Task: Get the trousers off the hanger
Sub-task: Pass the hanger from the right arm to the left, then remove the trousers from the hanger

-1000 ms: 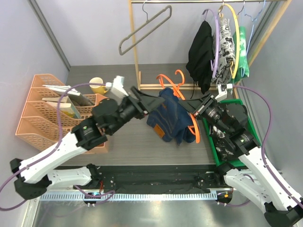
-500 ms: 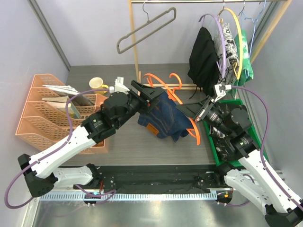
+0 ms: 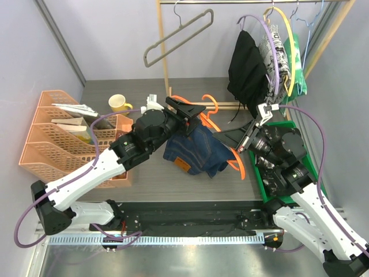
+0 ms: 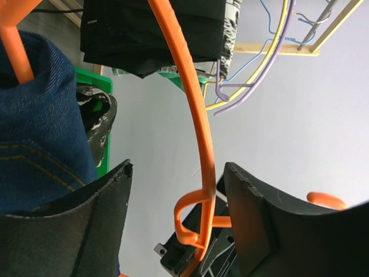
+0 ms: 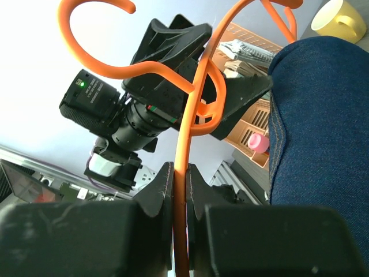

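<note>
Navy denim trousers (image 3: 193, 149) hang over an orange hanger (image 3: 238, 160) held high over the table. My right gripper (image 5: 180, 173) is shut on the hanger's thin bar, seen from above at the hanger's right end (image 3: 243, 140). My left gripper (image 3: 189, 113) is open at the hanger's hook end. In the left wrist view the orange bar (image 4: 196, 115) runs between its fingers (image 4: 262, 222), close to the right one, with the denim (image 4: 40, 133) at the left finger. Black trousers (image 3: 248, 63), newspaper-print ones (image 3: 278, 49) and green ones (image 3: 297, 72) hang on the rack.
An empty grey hanger (image 3: 173, 37) hangs on the wooden rack (image 3: 166, 69). A yellow mug (image 3: 119, 103) and orange file trays (image 3: 52, 138) stand at the left. A green bin (image 3: 301, 167) at the right holds a black-and-white marbled garment (image 4: 97, 118).
My left gripper has swung right and down to the hanger's hook end. The denim has slid down and left along the hanger. The right gripper keeps its grip.
</note>
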Controlling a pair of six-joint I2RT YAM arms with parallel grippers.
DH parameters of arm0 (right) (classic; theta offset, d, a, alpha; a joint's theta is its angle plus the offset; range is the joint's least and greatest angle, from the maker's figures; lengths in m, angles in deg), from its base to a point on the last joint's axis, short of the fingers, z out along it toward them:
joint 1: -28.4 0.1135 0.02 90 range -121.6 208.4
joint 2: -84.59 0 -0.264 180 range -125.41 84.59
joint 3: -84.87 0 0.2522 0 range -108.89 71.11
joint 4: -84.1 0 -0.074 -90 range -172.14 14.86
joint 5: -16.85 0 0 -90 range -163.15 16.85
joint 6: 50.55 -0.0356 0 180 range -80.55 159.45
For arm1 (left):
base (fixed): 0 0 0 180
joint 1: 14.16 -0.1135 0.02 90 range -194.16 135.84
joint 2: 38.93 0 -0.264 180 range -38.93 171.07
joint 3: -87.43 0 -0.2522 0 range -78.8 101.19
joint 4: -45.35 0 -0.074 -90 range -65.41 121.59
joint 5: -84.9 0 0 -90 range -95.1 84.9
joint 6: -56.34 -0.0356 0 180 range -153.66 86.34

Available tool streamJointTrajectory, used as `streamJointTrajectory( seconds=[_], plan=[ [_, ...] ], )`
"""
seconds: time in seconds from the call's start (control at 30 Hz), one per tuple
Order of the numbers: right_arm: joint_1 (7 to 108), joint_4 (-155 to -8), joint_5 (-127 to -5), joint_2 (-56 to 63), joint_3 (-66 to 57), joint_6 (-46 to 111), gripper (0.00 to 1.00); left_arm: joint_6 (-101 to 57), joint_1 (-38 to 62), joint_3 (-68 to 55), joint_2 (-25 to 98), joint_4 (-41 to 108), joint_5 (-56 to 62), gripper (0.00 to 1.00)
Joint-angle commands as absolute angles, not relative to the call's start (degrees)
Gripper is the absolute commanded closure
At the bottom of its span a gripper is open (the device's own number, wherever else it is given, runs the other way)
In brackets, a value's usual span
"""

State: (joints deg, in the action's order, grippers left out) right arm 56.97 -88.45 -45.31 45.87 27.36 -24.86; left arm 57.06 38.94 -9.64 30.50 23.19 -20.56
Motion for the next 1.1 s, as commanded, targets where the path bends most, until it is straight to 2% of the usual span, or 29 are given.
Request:
streamJointTrajectory(
  seconds=[0.0,0.07,0.1,0.23,0.27,0.3,0.33,0.43,0.47,0.53,0.57,0.6,0.63,0.67,0.73,0.83,0.93,1.07],
  plan=[
    [57.66,-96.82,-43.36,48.55,25.14,-24.01,0.99,57.75,38.57,-8.32,30.77,28.68,-22.85,0.39],
    [57.75,-96.29,-43.00,48.73,25.40,-23.57,0.99,57.57,38.57,-8.23,31.64,30.79,-22.33,0.47],
    [57.84,-96.12,-42.83,48.64,25.49,-23.39,0.99,57.92,38.57,-8.23,32.08,31.32,-21.71,0.55],
    [58.10,-94.98,-42.91,48.47,25.40,-21.38,0.99,58.10,38.66,-7.97,33.67,34.14,-17.94,0.74],
    [58.19,-94.63,-43.00,48.47,25.32,-21.02,0.99,57.93,38.57,-7.97,33.75,34.23,-17.58,0.91],
    [58.10,-93.67,-43.00,48.29,25.14,-20.41,0.99,57.66,38.57,-7.88,33.76,34.32,-17.23,0.98],
    [58.19,-92.79,-42.91,48.29,24.62,-19.01,0.99,56.79,38.57,-7.70,33.76,34.06,-16.79,1.00],
    [58.19,-87.25,-43.53,48.03,22.43,-15.75,0.99,55.99,38.57,-7.17,33.75,33.26,-13.11,1.00],
    [58.10,-86.20,-43.53,47.85,21.98,-13.74,0.93,55.73,38.57,-7.52,33.67,34.13,-10.05,1.00],
    [58.19,-83.03,-43.27,47.59,20.23,-11.62,0.80,55.20,38.22,-7.79,33.67,34.85,-6.43,1.00],
    [58.19,-82.33,-42.92,47.06,19.43,-9.09,0.68,54.77,38.13,-7.70,33.49,34.24,-5.46,1.00],
    [58.10,-78.58,-42.22,46.89,18.56,-7.50,0.62,54.50,37.61,-7.88,33.40,34.06,-1.27,1.00],
    [58.19,-77.06,-42.04,46.71,16.81,-6.00,0.49,54.41,37.34,-8.14,32.71,33.62,-0.01,1.00],
    [58.10,-75.48,-41.95,46.53,15.92,-4.59,0.41,54.41,37.08,-8.58,32.27,33.61,1.22,1.00],
    [58.10,-71.08,-42.47,46.45,13.03,0.68,0.27,54.15,35.76,-8.32,31.39,31.87,5.44,1.00],
    [58.19,-64.84,-44.84,46.88,9.68,9.19,0.13,54.23,33.83,-8.05,28.93,28.96,9.48,1.00],
    [58.19,-60.70,-50.27,48.64,9.23,17.46,0.03,53.89,31.98,-5.44,25.32,23.71,11.15,1.00],
    [58.19,-64.29,-51.27,51.80,14.14,25.81,0.02,55.02,28.21,0.02,22.60,18.51,14.67,1.00]
  ],
)
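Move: The orange hanger's neck end passes between the left hand's open fingers, about 1 cm ahead, 2 cm to the right and 1 cm above the hand point. The right fingers, still shut on the hanger's long arm, are some 6 cm back and 5 cm to the right of the left hand. The blue trousers hang about 5 cm back and 12 cm below it. From the right hand, the neck end lies about 6 cm ahead and 4 cm left. Easing forward, right and up by a centimetre or two, the left hand shuts its fingers on the orange hanger near the neck, then draws it back about 5 cm, turning some 20 degrees clockwise. Once the left has its pinch, the right opens wide, lets go of the hanger arm and backs off right and up about 3 cm each, tipping its fingers. ##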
